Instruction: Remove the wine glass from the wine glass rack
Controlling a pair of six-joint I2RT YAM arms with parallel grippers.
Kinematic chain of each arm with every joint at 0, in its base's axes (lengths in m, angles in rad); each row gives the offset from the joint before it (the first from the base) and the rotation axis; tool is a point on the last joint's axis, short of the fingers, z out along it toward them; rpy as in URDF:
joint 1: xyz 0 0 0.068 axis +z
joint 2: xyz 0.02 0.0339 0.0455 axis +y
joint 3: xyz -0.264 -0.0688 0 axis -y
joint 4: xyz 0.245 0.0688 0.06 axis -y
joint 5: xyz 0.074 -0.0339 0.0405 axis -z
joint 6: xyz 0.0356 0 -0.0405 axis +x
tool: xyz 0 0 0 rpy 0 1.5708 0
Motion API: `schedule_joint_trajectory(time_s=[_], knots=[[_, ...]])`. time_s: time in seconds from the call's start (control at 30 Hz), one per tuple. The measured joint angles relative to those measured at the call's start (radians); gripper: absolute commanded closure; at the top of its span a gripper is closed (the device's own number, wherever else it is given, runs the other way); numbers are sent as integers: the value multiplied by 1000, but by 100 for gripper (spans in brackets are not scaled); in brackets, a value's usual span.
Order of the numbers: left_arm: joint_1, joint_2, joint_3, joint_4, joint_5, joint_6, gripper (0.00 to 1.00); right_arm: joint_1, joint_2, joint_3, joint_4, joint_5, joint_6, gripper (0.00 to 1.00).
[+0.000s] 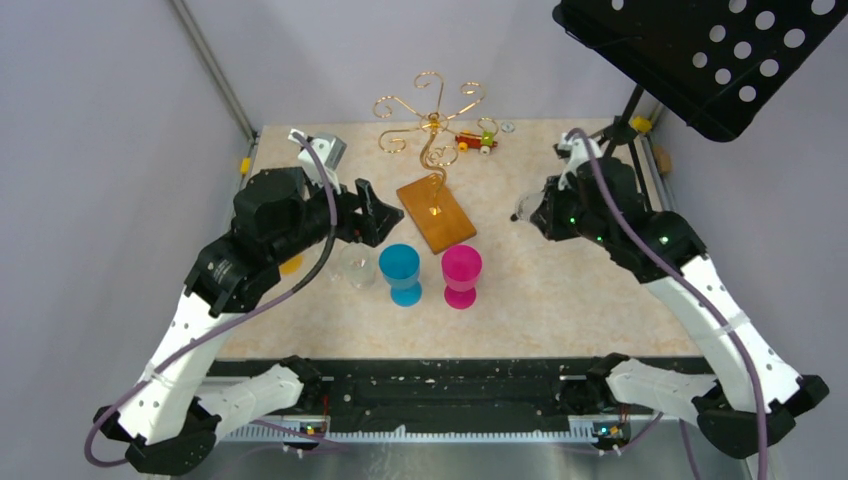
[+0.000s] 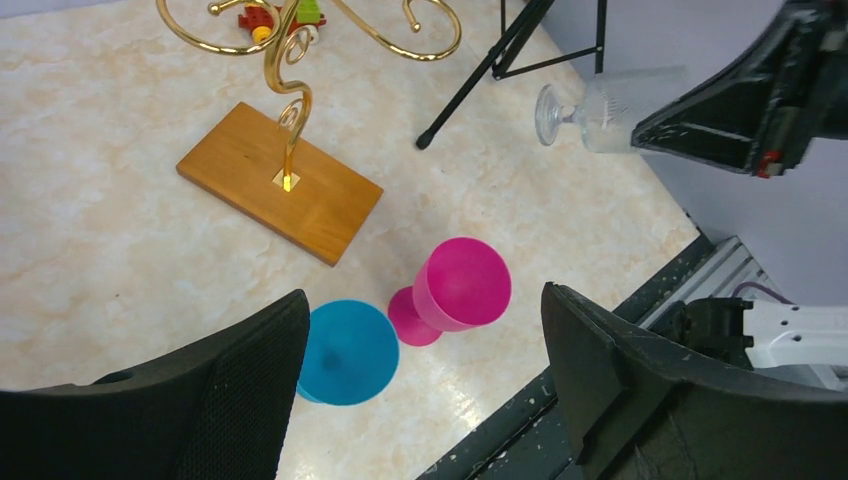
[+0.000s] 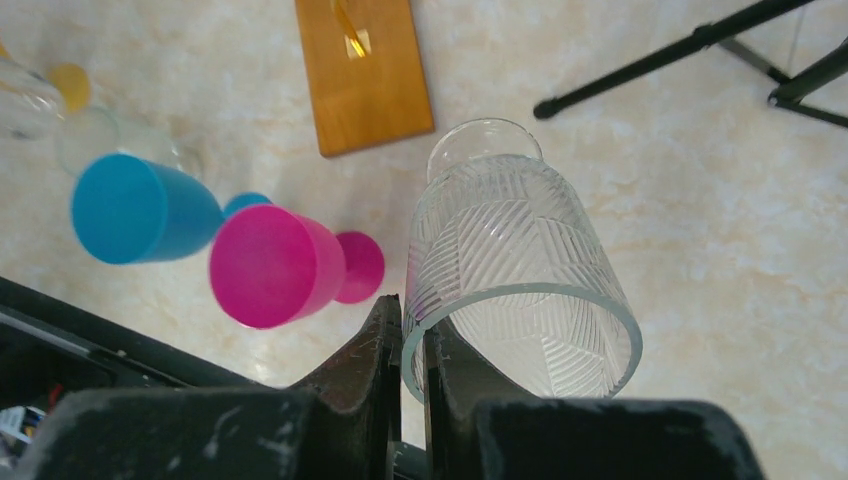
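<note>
The wine glass (image 3: 515, 260) is clear with a cut pattern, and my right gripper (image 3: 412, 320) is shut on its rim. It hangs tilted above the table, to the right of the rack and apart from it. The left wrist view shows the wine glass (image 2: 590, 105) lying sideways, foot pointing left. The wine glass rack (image 1: 432, 120) is gold wire on a wooden base (image 1: 436, 215) at the back centre, with no glass showing on its arms. My left gripper (image 1: 372, 215) is open with nothing between its fingers, hovering left of the base.
A blue cup (image 1: 401, 272) and a pink cup (image 1: 461, 275) stand in front of the rack's base. A small clear glass (image 1: 358, 265) stands left of the blue cup. A black music stand (image 1: 700, 50) overhangs the back right, and a small toy (image 1: 476, 140) lies behind the rack.
</note>
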State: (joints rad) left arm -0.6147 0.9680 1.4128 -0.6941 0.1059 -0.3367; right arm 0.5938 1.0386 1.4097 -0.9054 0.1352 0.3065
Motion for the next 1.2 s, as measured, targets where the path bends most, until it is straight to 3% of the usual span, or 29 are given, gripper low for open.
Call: schedule_joint_trajectory(time_s=[0.47,1.0,1.2], knots=[[0,-10,-18,-61,-17,52,11,0,235,-255,23,-134,-37,100],[0,-11,-26,-74,-56,51,11,0,411,-272,47,-246,-89,100],[0,-38,-16,-125,-185,23,11,0,427,-271,51,-245,-87,93]])
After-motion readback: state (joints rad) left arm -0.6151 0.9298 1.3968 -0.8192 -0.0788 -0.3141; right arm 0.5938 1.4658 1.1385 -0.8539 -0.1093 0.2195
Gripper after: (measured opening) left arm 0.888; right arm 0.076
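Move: The right hand holds the clear glass by its rim, bound for bare table almost straight below, about 34 cm down and 1 cm left. From that hand the pink glass stands some 13 cm left and 1 cm back, the blue glass about 25 cm left and 1 cm back, both some 28 cm lower; the rack's wooden base is 17 cm ahead, 19 cm left, 33 cm below. From the left hand the spot lies roughly 27 cm right, 1 cm ahead, 41 cm down. Still pinching the clear glass at its rim, the right hand sinks some 21 cm towards the bare table right of the pink glass, fast at first and then easing to a stop, edging about 4 cm left. Its fingers tip down some 35 degrees, swinging the foot under the bowl, and stay shut. The empty, open left hand drops a little, then edges about 4 cm left. ##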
